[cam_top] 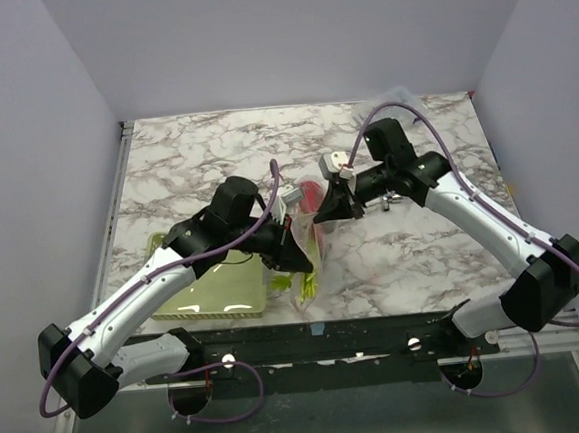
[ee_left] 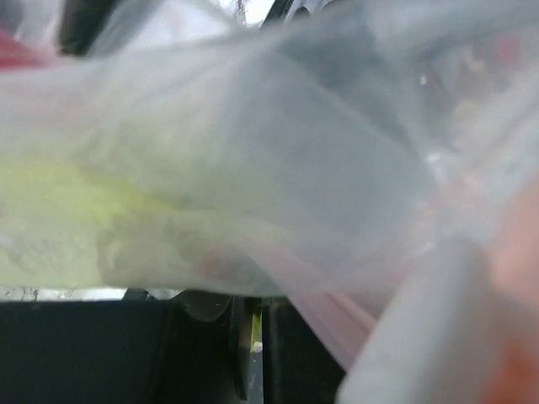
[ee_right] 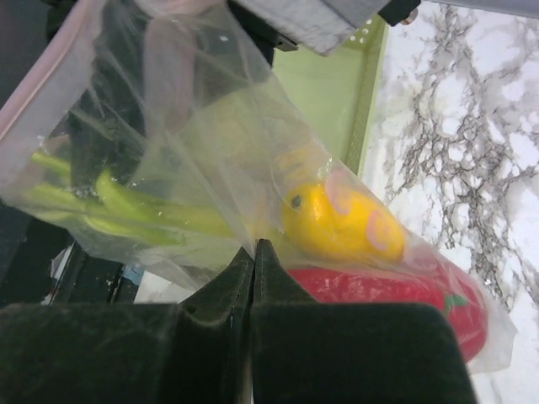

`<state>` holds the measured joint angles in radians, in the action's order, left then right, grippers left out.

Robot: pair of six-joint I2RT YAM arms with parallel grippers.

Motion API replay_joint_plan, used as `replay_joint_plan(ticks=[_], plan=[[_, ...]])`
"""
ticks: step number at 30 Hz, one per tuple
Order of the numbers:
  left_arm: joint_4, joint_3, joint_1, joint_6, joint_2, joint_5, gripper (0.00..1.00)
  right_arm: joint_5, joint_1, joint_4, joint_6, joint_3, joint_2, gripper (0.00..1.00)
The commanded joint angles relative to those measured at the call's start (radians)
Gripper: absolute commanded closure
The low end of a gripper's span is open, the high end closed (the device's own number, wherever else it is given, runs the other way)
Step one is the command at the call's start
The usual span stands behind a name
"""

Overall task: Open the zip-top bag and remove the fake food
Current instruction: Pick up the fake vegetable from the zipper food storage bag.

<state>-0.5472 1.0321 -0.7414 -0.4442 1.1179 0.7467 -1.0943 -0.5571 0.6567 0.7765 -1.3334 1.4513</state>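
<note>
The clear zip-top bag (cam_top: 319,240) hangs lifted between my two grippers over the table's near middle. My right gripper (ee_right: 254,246) is shut, its black tips pinching a fold of the bag's film (ee_right: 210,143). Inside the bag lie a yellow piece (ee_right: 341,223), a red piece (ee_right: 396,290) and pale green stalks (ee_right: 126,206). The pinkish zip strip (ee_right: 38,84) runs along the bag's upper left edge. My left gripper (cam_top: 298,259) is shut on the bag's near side. In the left wrist view the blurred film (ee_left: 278,151) fills the frame above the closed jaws.
A pale green mesh basket (cam_top: 210,293) sits at the near left of the marble table (cam_top: 214,152), under my left arm. Its green wall (ee_right: 337,93) shows behind the bag in the right wrist view. The table's front edge lies just below the bag.
</note>
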Motion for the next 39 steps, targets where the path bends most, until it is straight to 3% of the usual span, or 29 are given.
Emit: replay_joint_plan(ticks=[1,25,39], plan=[[0.092,-0.041,0.002,-0.015,-0.056,-0.008,1.0,0.008,0.007,-0.074,-0.039,0.062,-0.128,1.0],[0.11,-0.11,0.013,-0.055,-0.177,-0.088,1.0,0.009,0.153,-0.024,-0.031,0.229,-0.308,1.0],[0.107,-0.078,0.016,-0.102,-0.229,-0.104,1.0,-0.053,0.208,-0.105,-0.069,0.323,-0.339,1.0]])
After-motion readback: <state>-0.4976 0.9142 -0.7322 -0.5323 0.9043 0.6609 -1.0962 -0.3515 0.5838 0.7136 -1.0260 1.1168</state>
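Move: The right hand, just shut, has its tips on the bag's right side: the celery inside lies about 8 cm back, 2 cm left and 4 cm below. Of the other food in the bag, the red pepper is some 4 cm ahead, 1 cm left and 5 cm below, the yellow food 2 cm ahead, 5 cm left and 7 cm below. The left hand holds the bag's mouth, the celery about 2 cm ahead of it, 1 cm right and 3 cm below. Draw the shut right gripper off the bag's film and away to the right about 7.5 cm, rising some 2 cm at first and sinking back later, while turning roughly 15 degrees clockwise. Keep the left fingers closed on the bag's mouth and ease that hand about 2.5 cm left with a slight counter-clockwise turn. ##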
